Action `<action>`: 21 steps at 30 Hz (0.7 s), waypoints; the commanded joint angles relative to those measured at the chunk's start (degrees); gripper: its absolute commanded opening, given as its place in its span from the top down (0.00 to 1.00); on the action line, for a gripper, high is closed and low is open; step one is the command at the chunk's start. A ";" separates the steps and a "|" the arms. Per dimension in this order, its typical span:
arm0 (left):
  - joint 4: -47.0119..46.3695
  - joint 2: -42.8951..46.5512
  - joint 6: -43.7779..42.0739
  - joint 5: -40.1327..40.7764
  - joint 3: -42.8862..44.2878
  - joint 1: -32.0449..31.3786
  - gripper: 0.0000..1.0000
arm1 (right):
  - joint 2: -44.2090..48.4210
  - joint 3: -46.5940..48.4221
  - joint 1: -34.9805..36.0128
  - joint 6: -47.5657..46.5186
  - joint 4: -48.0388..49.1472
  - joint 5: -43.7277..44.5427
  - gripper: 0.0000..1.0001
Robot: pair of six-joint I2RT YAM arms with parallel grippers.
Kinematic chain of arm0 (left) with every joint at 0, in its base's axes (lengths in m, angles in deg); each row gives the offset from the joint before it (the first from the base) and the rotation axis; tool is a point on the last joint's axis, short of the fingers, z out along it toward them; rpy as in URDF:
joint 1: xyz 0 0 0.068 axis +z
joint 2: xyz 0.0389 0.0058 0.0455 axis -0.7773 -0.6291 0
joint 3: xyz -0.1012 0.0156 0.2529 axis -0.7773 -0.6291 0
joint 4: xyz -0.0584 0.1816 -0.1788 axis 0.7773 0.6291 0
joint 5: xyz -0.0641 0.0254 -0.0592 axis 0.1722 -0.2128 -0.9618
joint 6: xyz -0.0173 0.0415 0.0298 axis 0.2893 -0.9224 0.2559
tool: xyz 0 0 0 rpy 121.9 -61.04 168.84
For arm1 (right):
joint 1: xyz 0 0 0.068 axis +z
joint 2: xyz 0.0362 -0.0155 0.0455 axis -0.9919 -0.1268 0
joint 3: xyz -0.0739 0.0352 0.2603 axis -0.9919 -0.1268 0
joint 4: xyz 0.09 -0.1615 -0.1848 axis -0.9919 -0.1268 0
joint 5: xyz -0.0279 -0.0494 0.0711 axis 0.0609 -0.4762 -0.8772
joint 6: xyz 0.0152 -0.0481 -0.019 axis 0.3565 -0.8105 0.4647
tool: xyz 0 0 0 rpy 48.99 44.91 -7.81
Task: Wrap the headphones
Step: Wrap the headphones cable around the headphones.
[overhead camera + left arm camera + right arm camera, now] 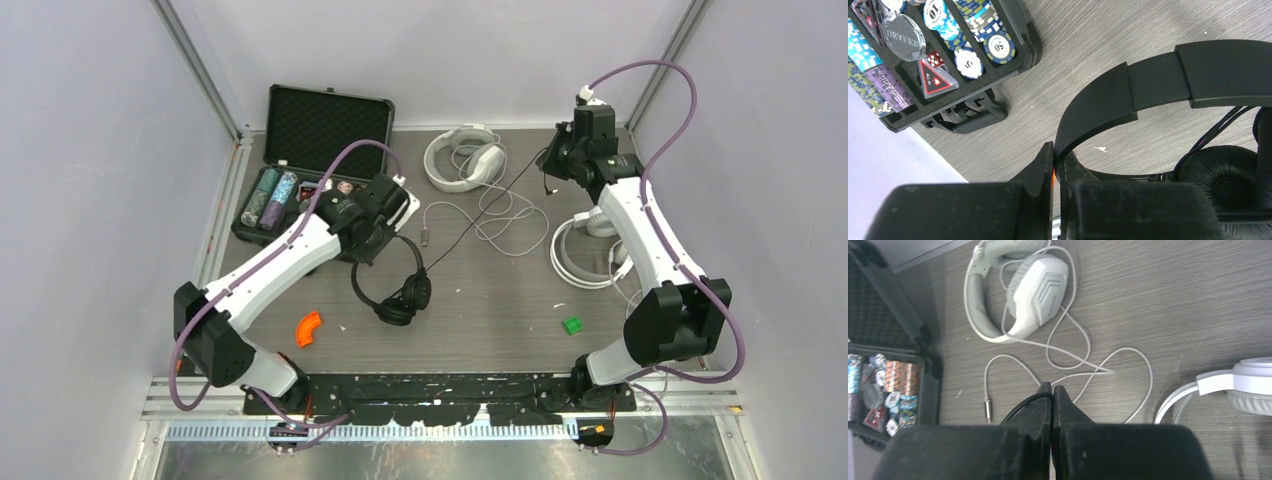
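The slim black headphones (395, 290) lie left of the table's middle. My left gripper (372, 245) is shut on their headband (1158, 85), which rises from between the fingertips of that gripper (1057, 150); one ear pad (1220, 175) shows at the lower right. Their thin black cord (480, 212) runs taut up to my right gripper (556, 160) at the back right. In the wrist view that gripper (1052, 388) is shut on the cord (1023, 405). One white padded pair (465, 155) (1033, 290) lies at the back with its pale cord (500, 215) looped loosely. Another white pair (585, 255) (1243, 382) sits under the right arm.
An open black case of poker chips (300, 190) (923, 55) stands at the back left, close to the left gripper. An orange curved piece (309, 328) and a green block (573, 325) lie near the front. Grey walls close in the table on three sides.
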 commanded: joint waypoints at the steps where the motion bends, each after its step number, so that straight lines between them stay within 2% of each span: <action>1: -0.82 -1.28 1.56 1.82 0.55 -0.81 1.00 | 0.11 6.04 -0.24 1.40 -2.11 -5.88 1.00; 13: -1.96 -9.10 6.09 4.28 0.17 -0.74 1.00 | 4.92 6.01 0.95 7.30 -2.83 -19.23 1.00; 21: -0.90 -15.61 10.44 7.15 3.08 -0.49 1.00 | 9.21 5.07 2.72 10.95 -3.45 -24.12 1.00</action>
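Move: Hanging from the left fingers, the black headphones centre about 6 cm back, 4 cm right and 7 cm below that hand; the poker case lies 15 cm ahead and 17 cm left of it. From the right hand, which holds the cable, those headphones are some 23 cm back, 31 cm left and 14 cm lower. The far white headphones lie roughly 14 cm ahead and 15 cm left of the right hand, the near white ones 12 cm back and 13 cm right. Carrying the pinched cable, the right hand swings about 7 cm left while rising almost as much, then also draws back some 4 cm, coming in towards the black headphones; its wrist rolls left side up and turns counter-clockwise, some 20 degrees in all. The left hand keeps its grip on the headband and lowers the headphones about 6 cm, tilting slightly. ##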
